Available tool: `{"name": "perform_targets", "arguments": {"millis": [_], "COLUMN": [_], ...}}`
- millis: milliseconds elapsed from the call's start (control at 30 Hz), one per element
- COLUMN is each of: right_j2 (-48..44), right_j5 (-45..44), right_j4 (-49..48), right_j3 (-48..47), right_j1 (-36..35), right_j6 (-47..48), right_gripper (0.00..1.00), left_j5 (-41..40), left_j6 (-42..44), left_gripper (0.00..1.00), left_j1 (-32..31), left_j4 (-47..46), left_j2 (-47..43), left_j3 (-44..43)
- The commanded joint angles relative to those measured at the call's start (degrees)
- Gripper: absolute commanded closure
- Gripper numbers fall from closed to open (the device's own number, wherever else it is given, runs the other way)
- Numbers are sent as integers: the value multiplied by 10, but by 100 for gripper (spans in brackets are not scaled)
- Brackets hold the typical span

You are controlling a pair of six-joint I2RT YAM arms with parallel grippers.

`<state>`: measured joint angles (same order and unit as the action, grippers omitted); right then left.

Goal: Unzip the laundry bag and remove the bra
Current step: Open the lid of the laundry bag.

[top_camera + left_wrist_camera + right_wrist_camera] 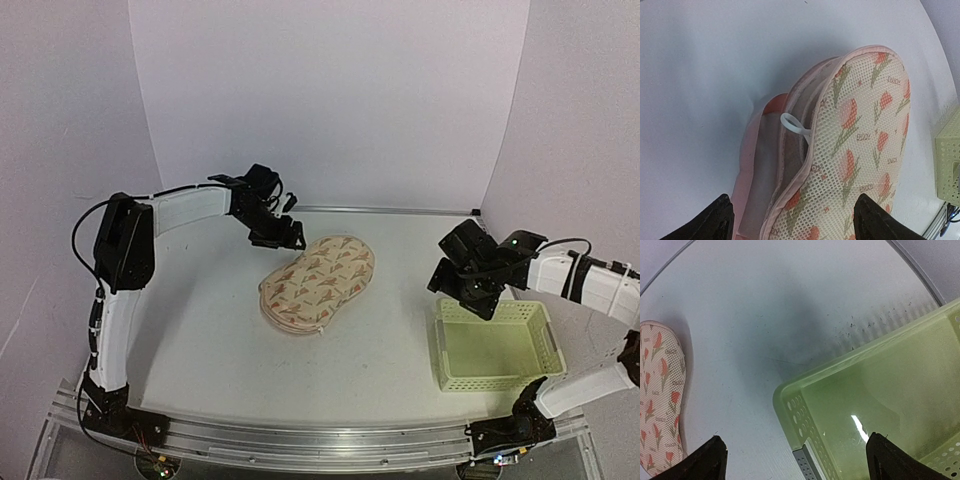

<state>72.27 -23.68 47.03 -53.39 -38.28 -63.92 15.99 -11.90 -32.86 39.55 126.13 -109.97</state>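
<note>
The laundry bag (318,283) lies in the middle of the table, a beige mesh pouch with reddish leaf print. In the left wrist view the laundry bag (865,135) has its zip parted along the left edge, and a white loop pull (792,124) sticks out there. The bra (762,165), pinkish with brownish lining, shows through that gap. My left gripper (283,238) (796,220) hangs open just above the bag's far-left end, holding nothing. My right gripper (463,290) (800,460) is open and empty over the far-left corner of the basket, and the laundry bag (660,400) lies at its left.
A pale yellow-green plastic basket (495,345) (790,400) stands at the right, with nothing inside it. White walls close in the back and both sides of the table. The metal rail with the arm bases runs along the near edge.
</note>
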Motion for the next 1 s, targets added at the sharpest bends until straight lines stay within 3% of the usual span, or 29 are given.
{"name": "perform_targets", "arguments": {"millis": [0, 267, 433, 600, 733, 967], "right_j2": [20, 46, 53, 55, 56, 72], "right_j5": [7, 15, 15, 16, 16, 18], "right_j4": [9, 9, 9, 9, 8, 9], "right_j3": [-3, -12, -18, -21, -22, -32], "right_j1": [3, 4, 5, 5, 5, 5], "right_j6": [-36, -30, -25, -23, -19, -6], "right_gripper": [2, 2, 2, 2, 2, 2], "left_j5": [54, 82, 87, 89, 81, 42], "left_j6": [19, 20, 19, 16, 17, 21], "left_gripper": [20, 43, 68, 82, 100, 100], "left_j1": [-4, -4, -3, -2, 0, 3], "left_j4": [-1, -1, -2, -1, -1, -1], "left_j2": [26, 75, 95, 110, 107, 52], "left_j3": [-47, -79, -94, -100, -92, -29]}}
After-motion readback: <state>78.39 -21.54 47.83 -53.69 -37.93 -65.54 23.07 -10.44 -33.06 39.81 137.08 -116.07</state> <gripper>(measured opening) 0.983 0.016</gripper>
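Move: The near-side fingers to close are the left hand's, wide open over the bag's far-left edge; the lid's rim to be gripped lies about 6 cm below that hand and 3 cm to its right, level with it fore and aft. The white zip pull sits some 3 cm ahead, 5 cm right and 7 cm below; the laundry bag's middle about 5 cm back and 8 cm right. From the right hand the rim is roughly 16 cm ahead, 36 cm left and 6 cm lower. The left hand sinks about 6 cm onto the far-left edge of the laundry bag, easing some 3 cm to its right in the first half, while its wide-open fingers shut all the way and pinch the pink lid rim just back and left of the zip pull. Well off to the right beside the green basket, the open right hand only settles about 3 cm lower, tipping slightly and touching nothing. ##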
